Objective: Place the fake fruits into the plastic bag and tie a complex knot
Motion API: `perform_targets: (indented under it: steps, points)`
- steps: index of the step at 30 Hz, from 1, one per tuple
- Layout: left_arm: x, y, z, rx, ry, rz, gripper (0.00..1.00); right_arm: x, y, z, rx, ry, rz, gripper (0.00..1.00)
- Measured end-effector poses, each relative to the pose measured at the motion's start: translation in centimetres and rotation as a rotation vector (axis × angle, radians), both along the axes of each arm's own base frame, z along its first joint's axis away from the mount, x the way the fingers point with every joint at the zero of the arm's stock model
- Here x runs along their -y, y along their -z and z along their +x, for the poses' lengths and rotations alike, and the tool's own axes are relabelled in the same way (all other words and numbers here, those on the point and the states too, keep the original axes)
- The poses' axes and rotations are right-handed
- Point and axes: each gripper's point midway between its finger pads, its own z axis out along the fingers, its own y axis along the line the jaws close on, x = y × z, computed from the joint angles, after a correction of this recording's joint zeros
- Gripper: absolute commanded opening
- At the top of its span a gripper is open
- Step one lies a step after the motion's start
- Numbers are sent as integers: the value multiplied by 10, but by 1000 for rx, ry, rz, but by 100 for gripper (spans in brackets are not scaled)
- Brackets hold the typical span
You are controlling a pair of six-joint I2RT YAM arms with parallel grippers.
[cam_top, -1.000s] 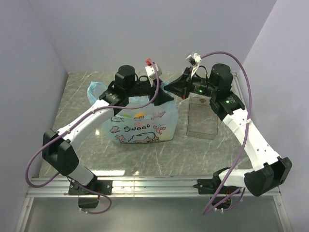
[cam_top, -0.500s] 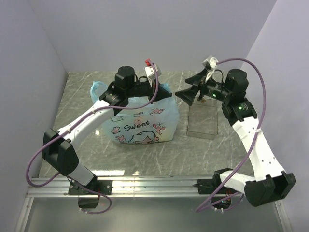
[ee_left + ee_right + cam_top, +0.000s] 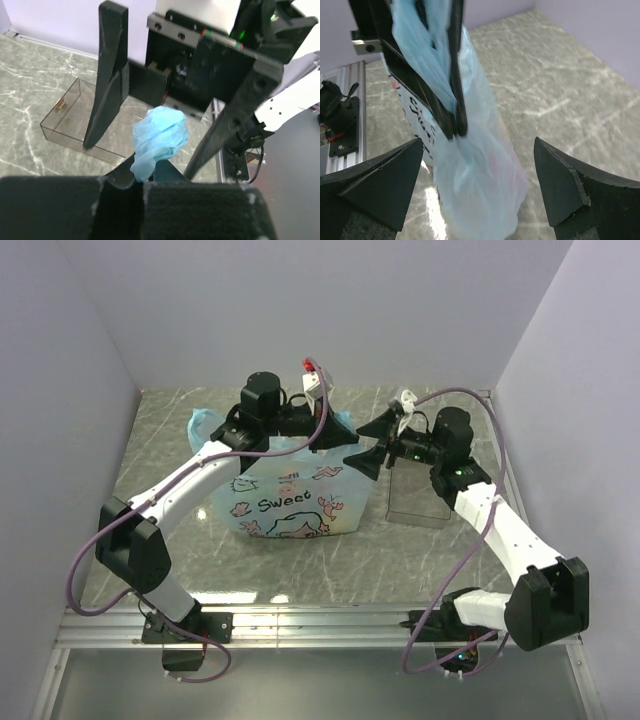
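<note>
The plastic bag (image 3: 285,498), light blue with a pink cartoon print, stands at the table's middle. My left gripper (image 3: 338,428) is shut on a bunched twist of the bag's top right corner (image 3: 160,137); in the right wrist view its black fingers (image 3: 451,95) pinch the bag (image 3: 480,170). My right gripper (image 3: 366,446) is open, level with that corner. Its two fingers stand wide on either side of the bag's end (image 3: 480,185) without touching it. The fake fruits are hidden; the bag's plastic lets nothing show plainly.
A clear rectangular tray (image 3: 415,490) stands just right of the bag, under my right arm, and shows behind the right gripper's fingers (image 3: 65,117). A loose blue handle (image 3: 198,425) sticks out at the bag's far left. Walls close in at the left, back and right.
My right gripper let go of the bag's corner, opened wide, drew back right, then came back toward the bag. My left gripper shut on that bunched corner.
</note>
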Motion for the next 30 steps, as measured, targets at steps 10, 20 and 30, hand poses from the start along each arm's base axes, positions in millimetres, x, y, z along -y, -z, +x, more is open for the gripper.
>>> perform_targets:
  steps: [10, 20, 30]
  points:
    - [-2, -10, 5, -18, 17, -23, 32, -36, 15, 1, -14, -107, 27, 5]
    - [-72, 4, 25, 182, -122, 192, 99, -39, 28, 6, -89, -107, 32, 0]
    - [-89, 48, 10, 280, -53, 392, 99, -39, 28, 5, -84, -117, 31, 0]
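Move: The right gripper, wide open, has the plastic bag's gathered neck about 4 cm to its left and 3 cm below. The left gripper's shut tips, still pinching the bag above that, are roughly 2 cm left and 3 cm up from the right hand. The fruit-filled bag body lies some 12 cm left and 22 cm below the right hand, the empty box 17 cm right, 3 cm ahead, 27 cm below. From the left hand the neck is about 5 cm down, 2 cm left. Bring the open right gripper left about 4 cm and down 3 cm around the bag's neck below the left fingertips, shut it to pinch the gathered plastic, and hold it still. As it closes, open the left gripper wide to let go of the bag, draw it some 9 cm left, bulging forward and back on the way, then sink it about 5 cm, tipping its fingers down roughly 20 degrees. ##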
